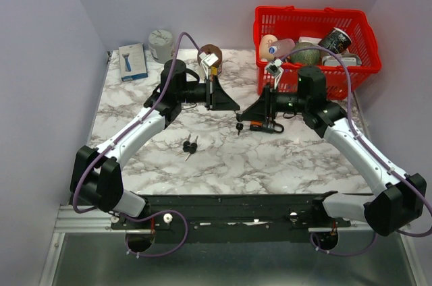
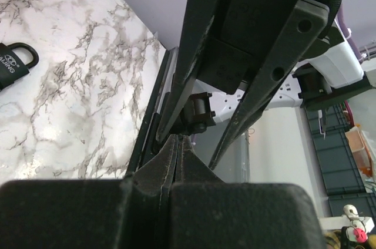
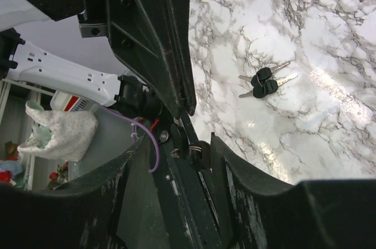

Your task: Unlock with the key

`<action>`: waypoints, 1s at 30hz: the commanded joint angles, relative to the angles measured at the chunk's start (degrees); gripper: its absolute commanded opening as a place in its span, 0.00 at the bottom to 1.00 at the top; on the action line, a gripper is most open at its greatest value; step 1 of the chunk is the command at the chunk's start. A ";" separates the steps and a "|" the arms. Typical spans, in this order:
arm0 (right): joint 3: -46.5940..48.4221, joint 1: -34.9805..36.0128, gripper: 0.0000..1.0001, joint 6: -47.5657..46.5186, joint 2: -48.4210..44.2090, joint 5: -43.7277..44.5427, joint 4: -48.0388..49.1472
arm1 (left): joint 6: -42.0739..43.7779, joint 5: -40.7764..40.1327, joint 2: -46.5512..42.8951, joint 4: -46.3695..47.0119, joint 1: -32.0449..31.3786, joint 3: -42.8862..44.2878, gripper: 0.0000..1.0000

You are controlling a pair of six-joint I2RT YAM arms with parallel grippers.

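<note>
The key's black head (image 2: 197, 114) sticks out just past the tips of my left gripper (image 2: 176, 138), which is shut on the key above the marble table (image 1: 223, 158). My right gripper (image 3: 179, 134) faces it tip to tip. Its jaws stand apart on either side of the black key head (image 3: 201, 155), with a gap still showing on one side. From above, the two grippers meet mid-table, left gripper (image 1: 235, 108) and right gripper (image 1: 241, 123), with the key (image 1: 239, 127) between them. The black padlock (image 2: 12, 64) lies flat on the table under the right arm, padlock (image 1: 268, 127).
A spare pair of black-headed keys (image 1: 190, 144) lies on the marble toward the front, the same spare keys (image 3: 262, 83). A red basket (image 1: 310, 13) full of items stands back right. A blue box (image 1: 133, 61), a grey cup (image 1: 160, 44) and a brown object (image 1: 209, 53) line the back.
</note>
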 commanded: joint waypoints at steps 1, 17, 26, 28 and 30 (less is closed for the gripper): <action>-0.34 0.07 0.50 0.73 1.13 -3.35 1.90 | -1.49 2.27 0.17 3.81 -0.20 0.25 0.00; -4.20 0.07 0.01 6.44 0.87 -7.32 9.63 | -2.55 1.22 -0.10 5.85 -0.99 -0.46 0.00; -9.38 -1.15 0.01 11.18 -2.46 5.76 11.92 | 8.34 -21.13 1.30 -9.14 -0.90 6.20 0.99; -11.66 -2.03 0.01 12.15 -3.69 10.40 11.92 | 10.28 -26.87 3.75 -13.99 -0.90 8.58 0.99; -13.25 -3.88 0.01 13.12 -6.24 13.58 11.92 | 10.46 -34.15 5.78 -21.20 -1.34 11.93 0.99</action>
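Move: The key is in my left fingertips, its head about 2 cm to the right of that hand point and a touch below. From my right hand, half open around the head, the key lies some 2 cm left and 1 cm down. On the table, roughly 25 cm below my right hand, the orange padlock is about 5 cm ahead and 5 cm right, the black padlock 4 cm ahead and 11 cm right, and the spare keys 3 cm back and 19 cm left. I shut my right fingers on the key's head, nearly in place, while my left hand still pinches the key. Only once that grip is closed do I open my left hand wide and draw it about 5 cm forward, turning counter-clockwise, away from the key. My right hand then carries the key down about 3 cm, a little forward and right, turning back clockwise, towards the padlocks. ##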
